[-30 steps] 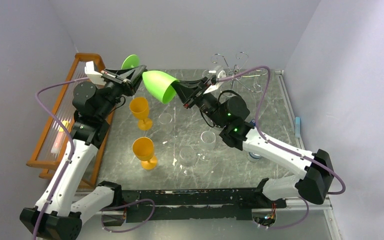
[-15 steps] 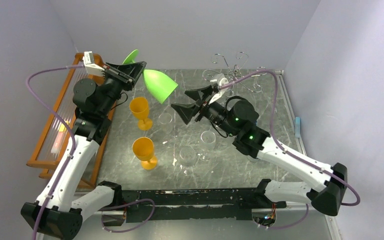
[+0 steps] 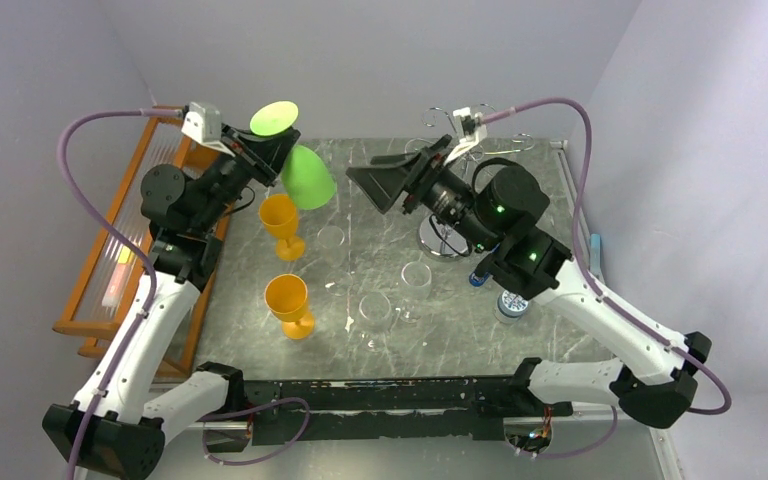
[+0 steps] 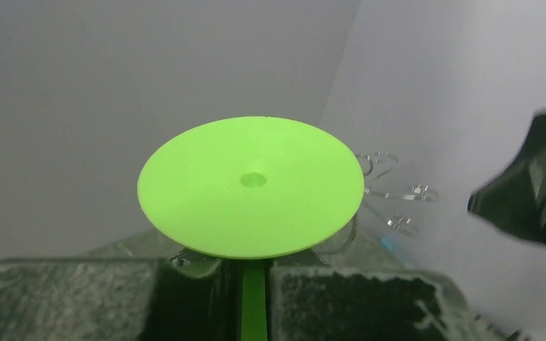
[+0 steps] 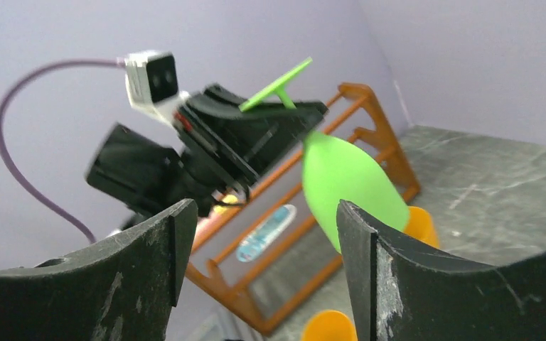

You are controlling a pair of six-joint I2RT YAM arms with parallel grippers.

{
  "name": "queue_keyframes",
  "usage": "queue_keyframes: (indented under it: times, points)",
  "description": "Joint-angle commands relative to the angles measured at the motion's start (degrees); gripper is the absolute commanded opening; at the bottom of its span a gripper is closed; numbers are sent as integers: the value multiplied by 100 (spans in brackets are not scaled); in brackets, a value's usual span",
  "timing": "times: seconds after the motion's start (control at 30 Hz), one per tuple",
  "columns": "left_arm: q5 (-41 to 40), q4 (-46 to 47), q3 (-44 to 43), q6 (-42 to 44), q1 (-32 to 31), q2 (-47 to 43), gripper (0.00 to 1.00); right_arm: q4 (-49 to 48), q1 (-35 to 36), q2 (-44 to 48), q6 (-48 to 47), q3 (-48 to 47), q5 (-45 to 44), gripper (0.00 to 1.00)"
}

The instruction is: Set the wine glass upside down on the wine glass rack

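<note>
My left gripper [image 3: 276, 150] is shut on the thin stem of a green wine glass [image 3: 306, 178], holding it in the air at the back left. Its flat foot [image 3: 273, 117] points up and its bowl hangs down toward the right, tilted. In the left wrist view the foot [image 4: 251, 186] fills the middle, and the stem [image 4: 254, 302] runs down between the closed jaws. My right gripper [image 3: 378, 178] stands open and empty to the right of the bowl, apart from it. The chrome wine glass rack [image 3: 444, 241] stands behind my right arm, mostly hidden. Through the open right gripper [image 5: 259, 220] I see the green glass [image 5: 348, 181].
Two orange wine glasses [image 3: 282, 222] [image 3: 292, 303] stand under the green one. Clear glasses [image 3: 416, 275] [image 3: 375, 310] stand mid-table. An orange wooden slatted rack [image 3: 130, 240] lines the left edge. A small blue-topped object [image 3: 508, 302] sits beside my right arm.
My right gripper let go of the green bowl, opened and drew back to the right. My left gripper turned the glass so the foot is up and the bowl hangs down.
</note>
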State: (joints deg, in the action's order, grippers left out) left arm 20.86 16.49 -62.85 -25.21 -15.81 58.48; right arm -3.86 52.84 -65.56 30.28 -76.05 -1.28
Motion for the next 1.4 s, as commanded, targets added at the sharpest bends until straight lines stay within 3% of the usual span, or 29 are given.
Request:
queue_keyframes:
  times: [0.0,0.2,0.4,0.6,0.83,0.9,0.97,1.0,1.07,1.23,1.37]
  points:
    - [889,584,253,1447,-18,-175,5,300,3,-489,1268,-576,87,76]
    - [1126,749,574,1863,-16,-411,5,624,11,-1302,1722,-1578,598,77]
    - [1350,857,643,1992,-18,-408,5,1030,16,-1850,2036,-2090,265,75]
    - [1398,1078,818,1853,-15,-479,5,824,3,-2158,2143,-2249,306,67]
    - [1426,1226,991,1746,-18,-563,5,753,-10,-2323,2508,-2331,451,40]
    - [1446,1236,1015,1731,-18,-581,5,649,-44,-2314,2584,-2294,529,28]
    - [1407,1173,1021,1738,-13,-617,5,606,-90,-2310,2692,-2253,594,8]
    - [1347,1107,1011,1720,-14,-629,8,589,-121,-2302,2745,-2244,619,0]
    - [1184,905,965,1660,-15,-667,19,505,-199,-2287,2868,-2175,666,0]
    - [822,643,961,1541,-13,-729,59,412,-403,-2344,3037,-2205,779,0]
    - [615,388,1029,1452,-17,-846,76,208,-675,-2373,3101,-2246,940,0]
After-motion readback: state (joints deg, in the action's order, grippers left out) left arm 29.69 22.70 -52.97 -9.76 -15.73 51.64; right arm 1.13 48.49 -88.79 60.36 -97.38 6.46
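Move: The left hand holds the green wine glass by its stem, with the right fingers some 13 cm to its right and 6 cm back, about level. From the right hand, the wine glass foot is about 14 cm left, 8 cm ahead and 3 cm higher. The rack stands roughly 16 cm ahead and 19 cm right of the right hand; the far orange glass is 12 cm ahead and 19 cm left, both around 30 cm lower. The right fingers close on the rim of the wine glass foot, having come about 10 cm left and 4 cm forward, up a little then down, while rolling some 30 degrees; the left hand draws back about 3 cm and sinks, turning about 20 degrees. The left fingers then open off the stem, while the right, gripping, shifts forward and slightly right. ##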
